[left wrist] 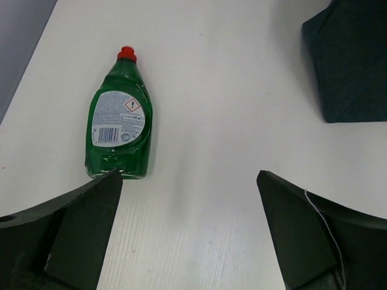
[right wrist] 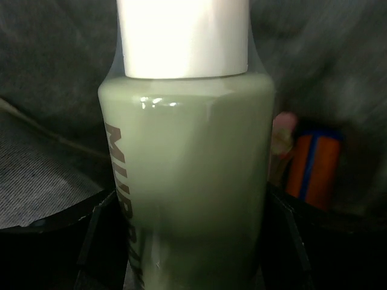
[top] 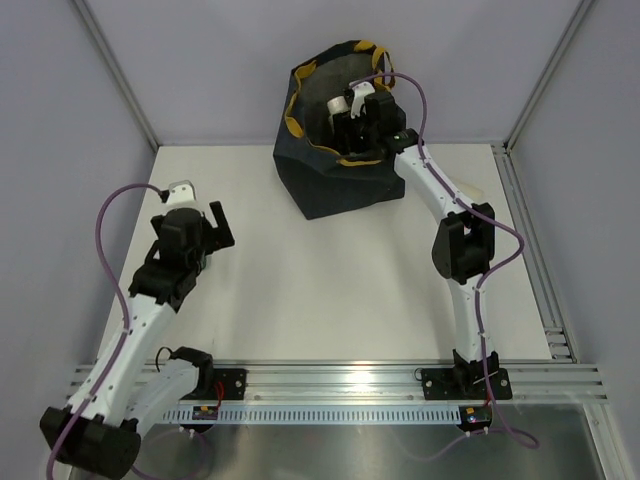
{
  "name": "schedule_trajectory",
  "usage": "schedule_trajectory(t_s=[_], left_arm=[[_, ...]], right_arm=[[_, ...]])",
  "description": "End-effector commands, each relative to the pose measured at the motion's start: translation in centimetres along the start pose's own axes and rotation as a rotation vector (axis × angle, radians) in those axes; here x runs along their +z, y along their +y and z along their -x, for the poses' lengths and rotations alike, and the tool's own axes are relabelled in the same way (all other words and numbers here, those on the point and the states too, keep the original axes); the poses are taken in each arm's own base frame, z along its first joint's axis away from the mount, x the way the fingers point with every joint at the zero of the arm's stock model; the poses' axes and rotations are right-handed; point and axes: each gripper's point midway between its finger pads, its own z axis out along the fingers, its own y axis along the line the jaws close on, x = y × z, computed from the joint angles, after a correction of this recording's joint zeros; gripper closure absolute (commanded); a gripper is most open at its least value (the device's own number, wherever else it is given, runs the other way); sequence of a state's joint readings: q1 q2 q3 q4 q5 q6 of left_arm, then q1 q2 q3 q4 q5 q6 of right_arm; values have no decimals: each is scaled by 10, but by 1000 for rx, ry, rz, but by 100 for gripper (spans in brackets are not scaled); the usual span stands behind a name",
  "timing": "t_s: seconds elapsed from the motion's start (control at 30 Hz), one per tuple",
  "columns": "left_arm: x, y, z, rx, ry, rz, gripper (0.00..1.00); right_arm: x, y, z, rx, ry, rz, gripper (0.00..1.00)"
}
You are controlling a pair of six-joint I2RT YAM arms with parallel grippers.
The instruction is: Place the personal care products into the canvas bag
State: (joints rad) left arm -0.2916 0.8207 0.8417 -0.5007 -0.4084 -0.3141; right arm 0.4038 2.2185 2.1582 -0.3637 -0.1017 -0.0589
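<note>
The navy canvas bag point(top: 335, 185) with its mustard rim stands at the far middle of the table. My right gripper point(top: 356, 118) is down inside it, shut on a pale grey-green bottle point(right wrist: 187, 175) with a white cap, held upright between both fingers. Its cap shows in the top view point(top: 338, 103). Behind it in the bag lie an orange bottle with blue ends point(right wrist: 314, 169) and a pinkish one point(right wrist: 281, 136). My left gripper point(left wrist: 188, 199) is open and empty, well above the table at the left point(top: 205, 225).
A green dish-soap bottle point(left wrist: 120, 124) with a red cap lies flat just ahead and left of my left gripper. A corner of the bag point(left wrist: 351, 66) shows at that view's upper right. A metal frame rail point(top: 530, 250) runs along the table's right edge.
</note>
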Motion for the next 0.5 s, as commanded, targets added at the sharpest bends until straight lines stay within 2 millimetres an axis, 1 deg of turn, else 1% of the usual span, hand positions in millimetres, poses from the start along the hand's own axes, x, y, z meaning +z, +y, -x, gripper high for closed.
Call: schedule_trajectory(t_s=[0.0,0.03,0.07,0.1,0.13,0.17,0.2,0.23,0.27,0.3,0.33,0.37,0.4,0.43,0.47], left_arm=[[28,0,-1,-63,45,-14,1],[34,4,-1,-79,56,4,1],[47,11,-4,-87,88,40,1],[52,12,2,-94,87,50,1],[57,15,3,-94,95,63,1],[68,21,-1,-87,122,95,1],[73,26,-2,-73,130,116,1],[78,28,1,-68,130,129,1],[88,35,-7,-60,164,163,1],[93,42,-9,-52,175,200,1],[99,47,-8,-52,185,224,1],[105,56,-12,-53,204,256,1],[116,64,-25,-46,253,302,1],[121,68,-24,-46,267,325,1],[127,69,-26,-35,284,336,1]], right_arm=[[-30,17,80,122,-189,45,96],[-13,14,51,155,-102,28,93],[-12,11,55,180,-104,14,89],[-6,9,48,186,-82,3,81],[6,5,33,191,-42,-15,77],[10,1,28,192,-32,-31,75],[14,-3,23,191,-22,-42,70],[20,-6,14,190,-6,-49,66],[22,-11,11,188,-3,-55,60],[22,-12,11,180,-6,-50,51],[21,-14,11,175,-7,-45,30],[18,-15,14,167,-9,-13,21],[14,-13,19,163,-14,14,13],[1,-10,30,148,-32,46,1],[-8,-1,39,108,-45,122,1]])
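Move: The right hand holds the pale green bottle inside the canvas bag, whose floor lies about 20 cm below it and 2 cm ahead. In there, the pink-capped bottle is roughly 6 cm ahead and 7 to the right, the orange tube some 8 ahead and 11 right. From the empty left hand, the dark green bottle lies about 7 cm ahead, 8 left and 19 below; the bag's middle is some 27 ahead and 34 right. Down into the canvas bag by about 5 cm, tipping a little further downward, the right hand lowers the pale green bottle, then spreads its fingers at the end and lets go of it. Meanwhile the open left hand swoops down some 9 cm, also forward and left towards the dark green bottle, pitching about 20 degrees down and turning slightly counter-clockwise, touching nothing. ##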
